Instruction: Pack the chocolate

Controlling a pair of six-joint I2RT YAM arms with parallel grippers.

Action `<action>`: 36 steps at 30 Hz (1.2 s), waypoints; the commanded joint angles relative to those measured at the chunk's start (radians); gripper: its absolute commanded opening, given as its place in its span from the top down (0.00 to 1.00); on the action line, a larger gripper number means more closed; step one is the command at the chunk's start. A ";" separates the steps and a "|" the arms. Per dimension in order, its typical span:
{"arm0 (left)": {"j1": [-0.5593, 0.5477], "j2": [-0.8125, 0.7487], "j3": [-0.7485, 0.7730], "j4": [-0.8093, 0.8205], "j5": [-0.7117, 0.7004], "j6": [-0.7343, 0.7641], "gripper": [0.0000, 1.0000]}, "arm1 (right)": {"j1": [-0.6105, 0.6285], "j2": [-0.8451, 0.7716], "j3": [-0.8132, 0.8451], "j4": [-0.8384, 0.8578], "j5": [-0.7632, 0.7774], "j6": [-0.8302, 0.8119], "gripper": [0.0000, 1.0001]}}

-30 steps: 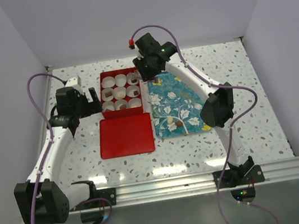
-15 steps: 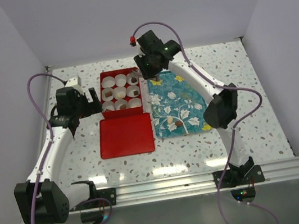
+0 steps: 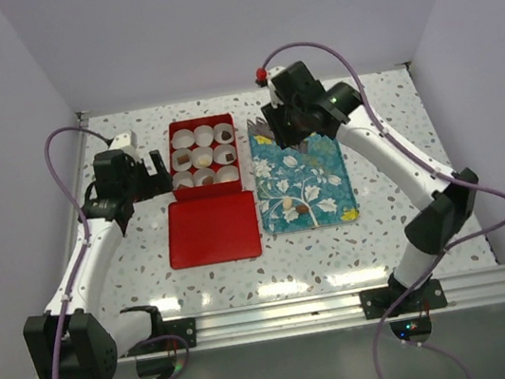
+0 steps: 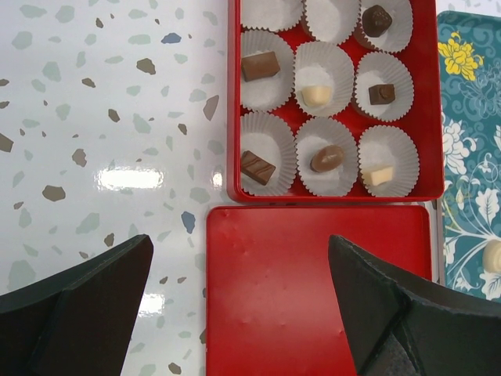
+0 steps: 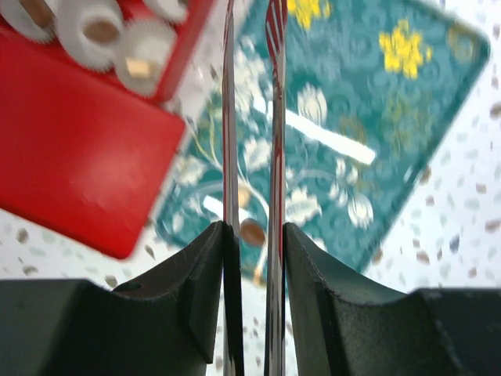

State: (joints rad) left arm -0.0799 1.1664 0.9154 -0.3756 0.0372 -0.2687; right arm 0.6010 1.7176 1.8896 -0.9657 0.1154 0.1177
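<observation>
Several chocolate pieces sit in white paper cups in the red box (image 4: 433,117), among them a brown oval (image 4: 326,158) and a cream one (image 4: 316,95). On the teal flowered tray (image 3: 321,164) lie a cream piece (image 3: 287,201) and a brown piece (image 3: 302,209). My right gripper (image 3: 283,137) hangs over the tray's far end, shut on metal tongs (image 5: 229,117). Their two blades stand a little apart, and the brown piece (image 5: 252,233) shows far below between them. My left gripper (image 4: 243,313) is open above the table, left of the red box (image 4: 313,282), holding nothing.
The red lid (image 3: 213,229) lies flat in front of the box (image 3: 198,121), left of the tray. Two far cups in the box hold nothing. White walls close in the speckled table (image 3: 149,264) on three sides.
My right arm has swung right and slightly nearer, from the box's far right corner to above the tray's far end, tongs still in its grip. The left arm has not moved.
</observation>
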 commanded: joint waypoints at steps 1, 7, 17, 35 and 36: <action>-0.001 -0.008 -0.013 0.026 0.020 0.019 0.00 | -0.003 -0.161 -0.167 -0.014 0.073 0.028 0.62; 0.000 0.030 0.003 0.046 0.039 0.025 0.00 | -0.003 -0.410 -0.432 -0.111 0.107 0.108 0.62; -0.001 0.085 0.048 0.070 0.064 0.017 0.00 | -0.001 -0.605 -0.636 -0.220 0.018 0.162 0.60; -0.003 0.076 0.046 0.050 0.050 0.010 0.00 | 0.003 -0.605 -0.734 -0.120 -0.112 0.085 0.59; -0.003 0.075 0.045 0.050 0.050 0.010 0.00 | 0.003 -0.602 -0.738 -0.117 -0.112 0.077 0.59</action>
State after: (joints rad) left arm -0.0799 1.2530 0.9260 -0.3542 0.0849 -0.2687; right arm 0.6014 1.1103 1.1587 -1.1240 0.0292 0.2260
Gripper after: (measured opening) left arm 0.997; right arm 0.416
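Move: The last brown chocolate on the tray lies some 10 cm back and 5 cm to the right of my right hand, about 25 cm below it. The white chocolate is just beyond it, 7 cm back and 1 cm right of my right hand. The chocolate box's middle is about 12 cm ahead and 19 cm left of that hand, the red lid 12 cm back and 19 cm left. From my left hand the brown chocolate is roughly 29 cm right, 11 cm back, 16 cm down. Still gripping the tongs with their tips a little apart, I swing my right hand swiftly back about 18 cm and some 10 cm to the right, away from the box, sinking nearly 9 cm. I tip it about 15 degrees further down and ease to a stop with the tong tips at the brown chocolate. My empty, open left hand dips some 2 cm beside the box. ##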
